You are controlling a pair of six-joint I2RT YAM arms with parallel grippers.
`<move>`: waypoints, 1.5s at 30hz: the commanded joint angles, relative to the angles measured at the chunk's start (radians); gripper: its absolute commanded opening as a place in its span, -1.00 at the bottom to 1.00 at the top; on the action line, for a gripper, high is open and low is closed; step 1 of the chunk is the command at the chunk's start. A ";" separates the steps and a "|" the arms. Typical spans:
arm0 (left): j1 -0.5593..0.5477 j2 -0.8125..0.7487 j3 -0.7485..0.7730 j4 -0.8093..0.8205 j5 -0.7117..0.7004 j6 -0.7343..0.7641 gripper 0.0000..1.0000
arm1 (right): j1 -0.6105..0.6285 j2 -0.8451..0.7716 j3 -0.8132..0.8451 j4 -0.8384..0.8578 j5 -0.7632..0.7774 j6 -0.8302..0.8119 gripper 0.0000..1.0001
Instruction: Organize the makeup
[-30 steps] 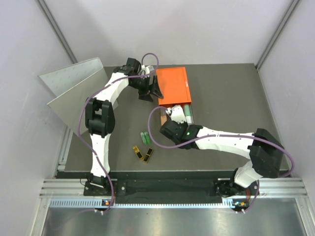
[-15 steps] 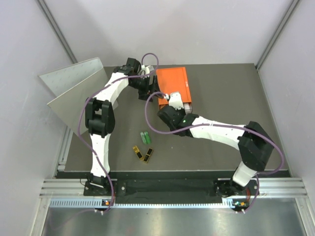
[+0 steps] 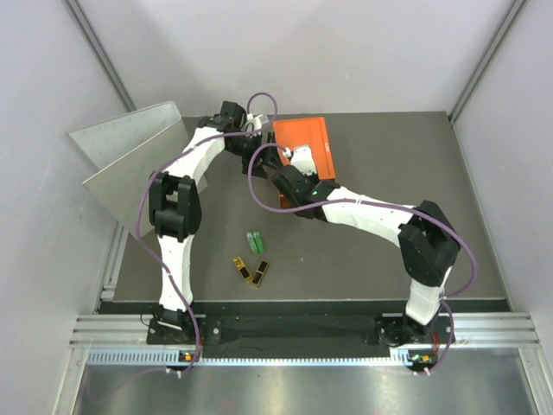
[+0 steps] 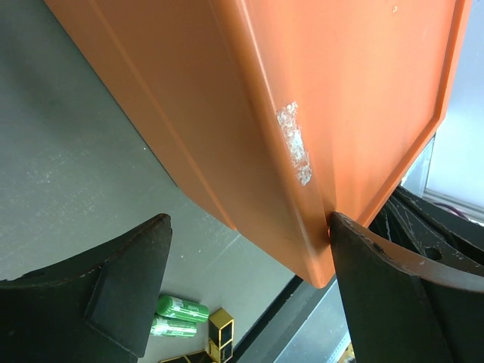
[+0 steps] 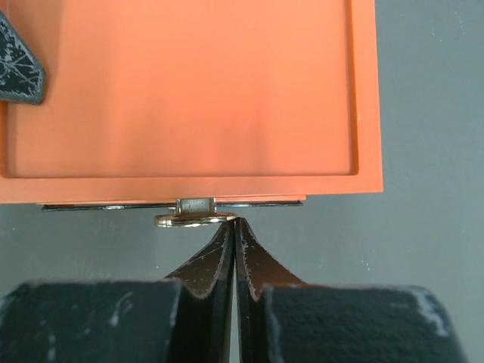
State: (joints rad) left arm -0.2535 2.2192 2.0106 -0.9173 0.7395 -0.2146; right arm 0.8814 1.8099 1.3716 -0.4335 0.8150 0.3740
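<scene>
Two green tubes point(image 3: 256, 241) lie side by side on the dark table, and two black-gold flat cases point(image 3: 251, 271) lie just nearer; the left wrist view shows the tubes point(image 4: 180, 316) and a case point(image 4: 221, 333) too. My left gripper point(image 3: 263, 161) stands open across the orange box's point(image 3: 302, 143) near left corner, with one finger point(image 4: 393, 295) touching the box point(image 4: 302, 113) and the other clear of it. My right gripper point(image 5: 234, 224) is shut with nothing in it, its tips against the metal ring pull point(image 5: 195, 220) on the drawer front. The other makeup is out of view.
The orange box point(image 5: 189, 91) sits at the back middle of the table point(image 3: 389, 233). A grey perforated panel point(image 3: 130, 160) leans at the back left. Grey walls close in both sides. The right arm point(image 3: 371, 216) stretches diagonally across the table to the box.
My right gripper has travelled up toward the box, and the drawer that stood pulled out with makeup in it now sits pushed in. The left arm has stayed still.
</scene>
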 commanded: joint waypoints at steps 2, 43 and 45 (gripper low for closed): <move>0.008 0.054 -0.026 -0.058 -0.218 0.067 0.75 | 0.016 -0.079 0.015 0.029 -0.106 0.037 -1.00; 0.008 0.060 -0.078 -0.055 -0.201 0.093 0.77 | -0.101 -0.149 -0.309 0.309 -0.413 0.184 0.48; 0.008 0.063 -0.088 -0.058 -0.198 0.096 0.77 | -0.091 -0.133 -0.289 0.314 -0.401 0.149 0.48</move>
State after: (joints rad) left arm -0.2508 2.2143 1.9873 -0.8944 0.7540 -0.2256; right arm 0.7681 1.6478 1.0054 -0.1905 0.3508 0.6003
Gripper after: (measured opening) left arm 0.887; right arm 0.737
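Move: The right hand's shut fingertips are at the upper drawer handle. The lower handle they go for next lies about 6 cm below them, level in depth and some 1 cm left. The green tubes lie roughly 10 cm back, 15 cm left and 11 cm down; the gold cases about 18 cm back and 16 cm left at the same depth. From the left hand, that lower handle is about 9 cm back, 10 cm right and 7 cm below. The right fingertips come free of the upper handle. The hand backs off nearly 9 cm, opening the fingers wide and rolling its left side up almost 40 degrees, then sinks and heads forward again about 4.5 cm towards the lower handle, ending some 6.5 cm lower with part of the roll undone. The left hand keeps a finger against the box's left edge. ##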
